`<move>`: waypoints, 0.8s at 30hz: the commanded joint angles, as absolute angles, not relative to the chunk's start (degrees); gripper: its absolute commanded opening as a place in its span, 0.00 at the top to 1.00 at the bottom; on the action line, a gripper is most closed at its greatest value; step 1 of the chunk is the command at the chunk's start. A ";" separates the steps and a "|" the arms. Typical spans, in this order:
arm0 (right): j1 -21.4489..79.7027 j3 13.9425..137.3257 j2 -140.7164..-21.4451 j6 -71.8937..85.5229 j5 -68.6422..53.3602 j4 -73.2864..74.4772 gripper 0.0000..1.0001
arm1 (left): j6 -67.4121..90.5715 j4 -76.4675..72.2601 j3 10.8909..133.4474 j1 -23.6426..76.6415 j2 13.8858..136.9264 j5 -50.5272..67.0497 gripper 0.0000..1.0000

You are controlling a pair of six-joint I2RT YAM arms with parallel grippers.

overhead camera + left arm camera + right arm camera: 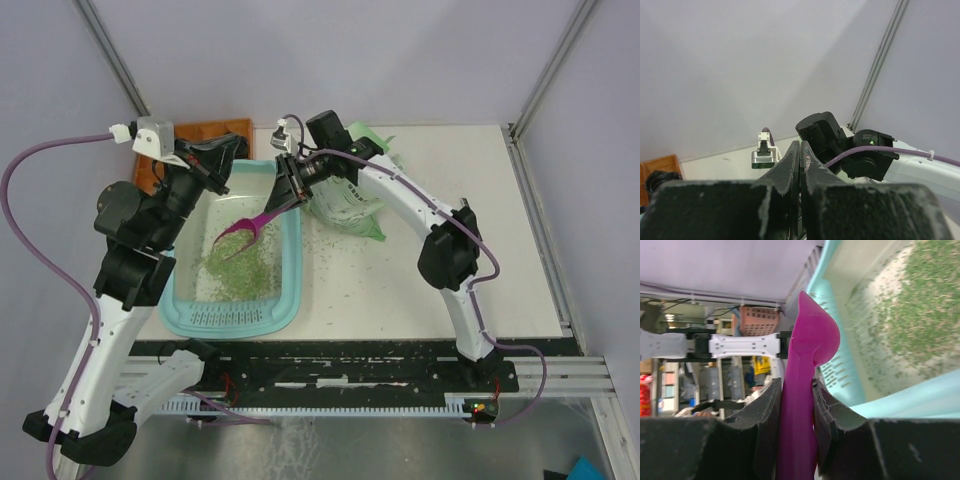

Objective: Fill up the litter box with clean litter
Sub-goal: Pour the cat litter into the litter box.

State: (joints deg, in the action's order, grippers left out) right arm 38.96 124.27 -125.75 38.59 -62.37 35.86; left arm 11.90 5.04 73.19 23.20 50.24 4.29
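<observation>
The light teal litter box sits left of centre, its slotted ledge at the near end. A patch of pale green litter covers part of its whitish floor. My right gripper is shut on the handle of a magenta scoop, whose bowl hangs over the box with granules in it. The right wrist view shows the scoop clamped between both fingers. My left gripper is shut on nothing at the box's far left corner, its tips pressed together and pointing roughly level.
A green and white printed bag lies open behind the right gripper. An orange tray sits at the back left. Loose granules are scattered on the table right of the box. Frame posts stand at the back corners.
</observation>
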 commanded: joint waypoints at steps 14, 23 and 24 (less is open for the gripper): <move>40.43 143.73 -133.13 15.42 -47.15 53.83 0.98 | 6.61 11.66 75.07 22.97 52.01 -14.83 0.97; 39.87 154.41 -137.20 10.49 -38.95 53.98 0.98 | 5.62 11.87 75.51 22.89 52.53 -15.59 0.97; 39.66 155.19 -137.34 10.54 -38.41 53.27 0.98 | 5.59 11.94 75.43 22.91 52.43 -15.78 0.97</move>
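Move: The litter pile in the box lies about 12 cm left of the right hand, 5 cm back and roughly 20 cm below; the loaded scoop's bowl hangs over it, some 10 cm left of that hand, 4 cm back and 6 cm down. The litter bag stands about 11 cm to the hand's right, 6 cm farther out and 14 cm lower. From the left hand the pile is about 7 cm left, 3 cm back and 45 cm down. Keep the right gripper's hold on the scoop and lower it about 4 cm over the litter box, then carry it forward towards the far end, rolling the bowl some 25 degrees so its open side turns to the base and dipping its tip slightly. Meanwhile bring the shut, empty left gripper down, left and forward, swinging it counter-clockwise and tipping it down. ##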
